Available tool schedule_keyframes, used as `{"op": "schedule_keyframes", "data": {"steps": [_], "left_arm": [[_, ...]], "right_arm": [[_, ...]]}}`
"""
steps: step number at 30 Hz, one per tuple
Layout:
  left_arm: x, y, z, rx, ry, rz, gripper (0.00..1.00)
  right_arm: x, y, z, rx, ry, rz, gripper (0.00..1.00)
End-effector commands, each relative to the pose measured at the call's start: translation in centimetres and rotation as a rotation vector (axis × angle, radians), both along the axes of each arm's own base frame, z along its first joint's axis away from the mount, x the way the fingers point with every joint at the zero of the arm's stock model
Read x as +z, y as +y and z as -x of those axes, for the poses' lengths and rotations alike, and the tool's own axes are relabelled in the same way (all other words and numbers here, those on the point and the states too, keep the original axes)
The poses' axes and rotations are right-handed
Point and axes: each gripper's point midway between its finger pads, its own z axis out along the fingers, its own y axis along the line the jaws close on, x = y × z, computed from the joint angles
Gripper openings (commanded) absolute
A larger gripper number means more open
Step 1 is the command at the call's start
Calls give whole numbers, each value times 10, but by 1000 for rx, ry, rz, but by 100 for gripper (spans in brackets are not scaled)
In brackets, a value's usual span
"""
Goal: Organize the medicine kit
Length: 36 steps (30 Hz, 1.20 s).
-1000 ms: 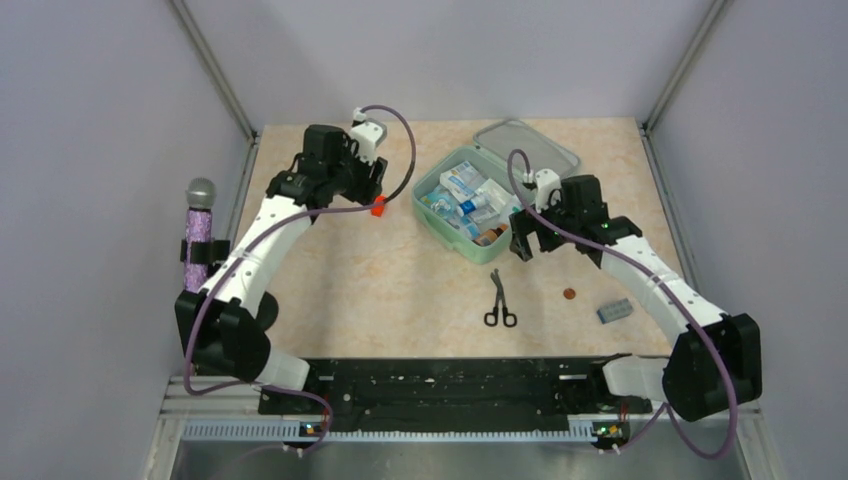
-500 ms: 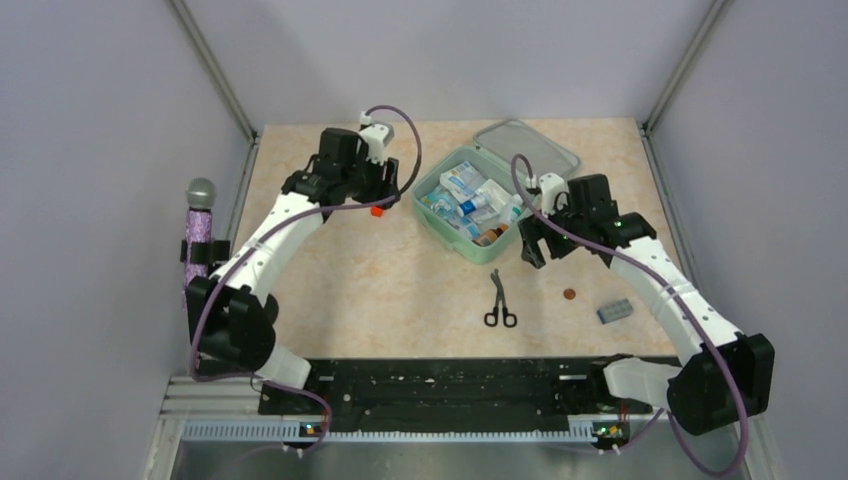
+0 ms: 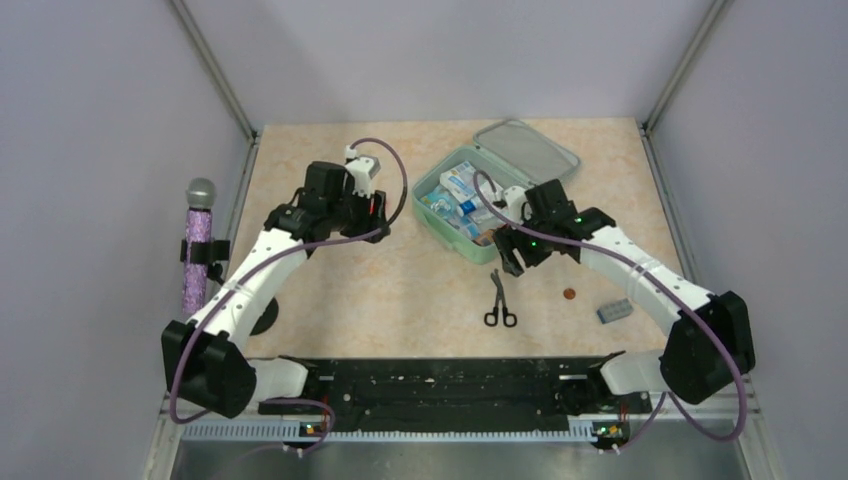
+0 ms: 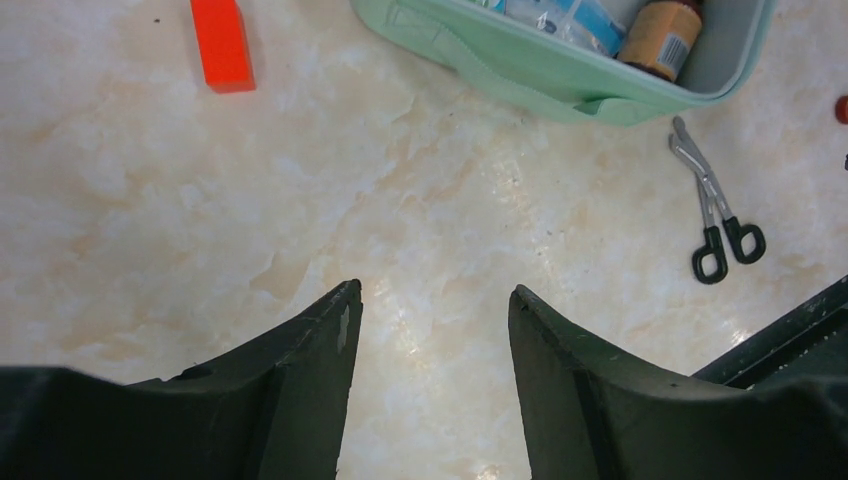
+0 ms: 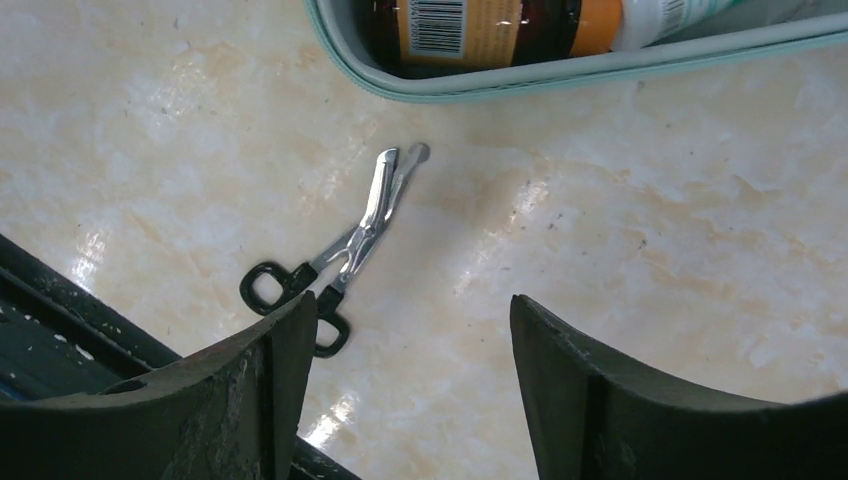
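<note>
The medicine kit (image 3: 455, 226) is a mint-green box at the back centre, its lid (image 3: 527, 148) swung open behind it. Boxes and a brown bottle (image 4: 663, 34) lie packed inside. Black-handled scissors (image 3: 499, 300) lie on the table in front of the kit. My right gripper (image 3: 510, 256) hovers open at the kit's near right corner, and the right wrist view shows the scissors (image 5: 338, 250) just beyond its left fingertip. My left gripper (image 3: 374, 214) is open and empty left of the kit (image 4: 540, 78), over bare table (image 4: 430, 295).
An orange block (image 4: 222, 45) lies left of the kit. A small brown disc (image 3: 569, 294) and a grey-blue block (image 3: 614, 311) rest at the right. A purple microphone (image 3: 196, 245) stands on the left frame. The black base rail (image 3: 450, 385) runs along the near edge.
My right gripper has moved left and nearer, from the kit's right side towards the scissors, and its jaws have narrowed somewhat. My left arm has drawn back a little from the kit.
</note>
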Motion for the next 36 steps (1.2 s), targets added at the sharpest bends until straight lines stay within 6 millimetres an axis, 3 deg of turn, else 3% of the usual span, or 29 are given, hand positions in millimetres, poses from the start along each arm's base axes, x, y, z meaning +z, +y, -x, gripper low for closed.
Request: {"op": "schedule_keyframes", "data": {"steps": [1,6,9,14,22,29,36], "left_arm": [[10,19,3,44,-61,-64,61],[10,33,-1,96,-56,-108,61],[17,36,-8,152,-62,-42,61],[29,47,-17,211,-72,12,61],[38,52,-24,231,-89,23,61],[37,54,-26,236,-87,22,61],[37,55,-27,241,-84,27,61]], "right_arm": [[2,20,-16,-50,-50,32,69],[-26,47,5,-28,23,84,66],[-38,45,2,-133,16,155,65],[-45,41,-17,-298,-27,215,50],[-63,66,-10,-247,17,201,50],[-77,62,-9,-254,27,235,50],[-91,66,-10,-244,45,233,42]]}}
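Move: The scissors lie about 12 cm below my right hand, roughly 3 cm back and 2 cm to its left. From that hand the centre of the green kit is some 23 cm ahead, 9 cm to the left and 9 cm lower; the small red-brown disc is about 16 cm to the right and 1 cm back. From my left hand the scissors lie around 30 cm right, 10 cm back and 19 cm down. I lower my right hand about 9 cm towards the scissors, carrying it some 5 cm left on the way down beside the kit's near corner. The wrist rolls and turns clockwise, roughly 20 degrees in all, until the fingers point almost straight down, while they close from wide to about half open over the blades. My left hand drifts about 5 cm left, away from the scissors, turning slightly counter-clockwise and staying open. ##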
